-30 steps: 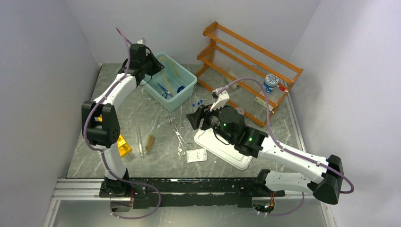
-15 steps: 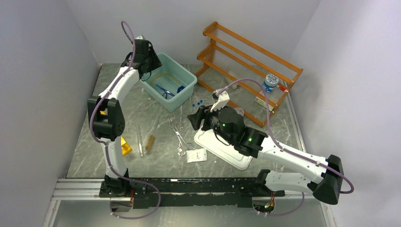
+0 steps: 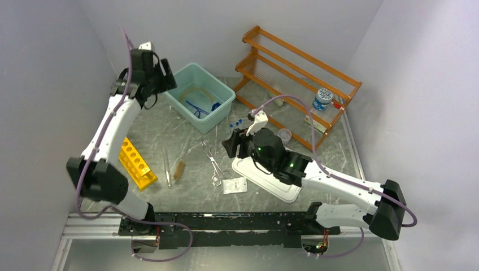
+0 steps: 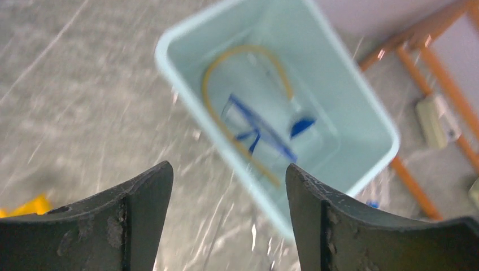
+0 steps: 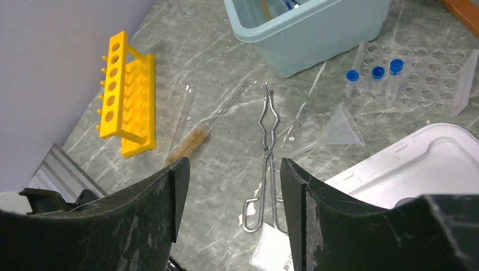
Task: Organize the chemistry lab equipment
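Note:
The amber tubing [image 4: 221, 57] and the blue-framed goggles [image 4: 264, 136] lie inside the teal bin [image 4: 167, 66]. My left gripper [image 4: 227, 169] hovers open and holds nothing, up left of the bin [image 3: 225, 105]. The right gripper [image 5: 234, 166] stands open above the metal tongs [image 5: 270, 145], apart from them. The yellow rack [image 5: 127, 101], the brush [image 5: 186, 144] and a glass tube [image 3: 167, 168] lie on the table's left. Blue-capped vials [image 5: 376, 75] stand in a clear holder [image 5: 435, 70]. A small jar [image 3: 323, 99] sits on the shelf.
The orange wooden shelf [image 3: 294, 68] stands at the back right. A white tray [image 5: 421, 164] lies under my right arm, with a paper packet [image 3: 234, 185] beside it. A clear funnel [image 5: 342, 132] lies near the tongs, and a small cup [image 3: 284, 134] by the shelf.
My left gripper left the amber tubing in the bin, then swung up and to the left, clear of the bin, and opened. The right arm lowered slightly.

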Controlling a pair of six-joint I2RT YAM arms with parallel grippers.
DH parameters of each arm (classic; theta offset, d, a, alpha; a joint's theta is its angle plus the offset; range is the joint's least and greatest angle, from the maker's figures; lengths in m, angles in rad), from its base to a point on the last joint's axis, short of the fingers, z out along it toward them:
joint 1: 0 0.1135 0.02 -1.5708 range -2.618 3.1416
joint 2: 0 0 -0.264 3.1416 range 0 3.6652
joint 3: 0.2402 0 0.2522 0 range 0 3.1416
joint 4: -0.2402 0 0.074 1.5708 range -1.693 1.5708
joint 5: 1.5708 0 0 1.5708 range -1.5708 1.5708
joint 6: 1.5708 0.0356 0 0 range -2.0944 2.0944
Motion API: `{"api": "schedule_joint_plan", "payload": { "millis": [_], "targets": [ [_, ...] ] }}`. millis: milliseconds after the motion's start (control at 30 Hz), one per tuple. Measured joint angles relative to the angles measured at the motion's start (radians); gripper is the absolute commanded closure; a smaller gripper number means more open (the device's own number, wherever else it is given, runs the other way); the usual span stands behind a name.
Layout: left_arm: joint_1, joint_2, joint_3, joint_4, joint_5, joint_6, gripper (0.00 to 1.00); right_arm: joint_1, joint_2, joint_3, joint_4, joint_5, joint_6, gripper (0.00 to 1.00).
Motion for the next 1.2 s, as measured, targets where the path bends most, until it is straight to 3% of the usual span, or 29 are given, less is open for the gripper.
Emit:
{"api": "schedule_joint_plan", "payload": {
  "millis": [100,267,467,567,767,900,1000,1200],
  "targets": [
    [0.000,-0.161,-0.175,-0.062,-0.001,0.016,0.20,-0.001,0.000,-0.015,0.006,-0.005,0.007,0.37],
    [0.000,-0.303,-0.445,-0.124,-0.004,-0.002,0.20,-0.007,0.000,-0.045,0.011,-0.013,0.017,0.37],
    [0.000,-0.335,-0.682,-0.159,0.010,-0.048,0.43,-0.011,0.005,-0.048,0.012,-0.031,0.021,0.37],
    [0.000,-0.335,-0.760,-0.126,0.068,-0.060,0.48,-0.012,0.017,-0.049,0.012,-0.041,0.026,0.37],
    [-0.015,-0.286,-0.842,-0.034,0.217,-0.061,0.45,-0.013,0.037,-0.052,0.013,-0.051,0.041,0.37],
    [-0.031,-0.194,-0.848,0.021,0.269,-0.061,0.49,-0.013,0.063,-0.052,0.013,-0.058,0.043,0.37],
    [-0.043,-0.130,-0.848,0.055,0.280,-0.061,0.55,-0.013,0.079,-0.052,0.012,-0.061,0.043,0.37],
    [-0.108,-0.038,-0.790,0.023,0.203,-0.060,0.58,-0.014,0.084,-0.052,0.016,-0.066,0.042,0.37]
  ]
}}
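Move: The brush lies about 20 cm back from the left gripper, 3 cm to its right and some 28 cm below. At table level, the glass tube is about 6 cm left of the brush and 2 cm nearer the base; the metal tongs are some 11 cm to the brush's right, nearly level with it. The teal bin's middle is 3 cm ahead of the left gripper and 10 cm right. From the right gripper, the brush is about 19 cm left, 2 cm ahead and 24 cm below. Bring the left gripper back from beside the bin and down to the brush, about 20 cm back and 27 cm down, the last part almost straight down and slightly right. Tip the fingers down some 40 degrees and narrow them to under half open, straddling the brush where stem meets bristles. Meanwhile sink the open right gripper about 5 cm. ##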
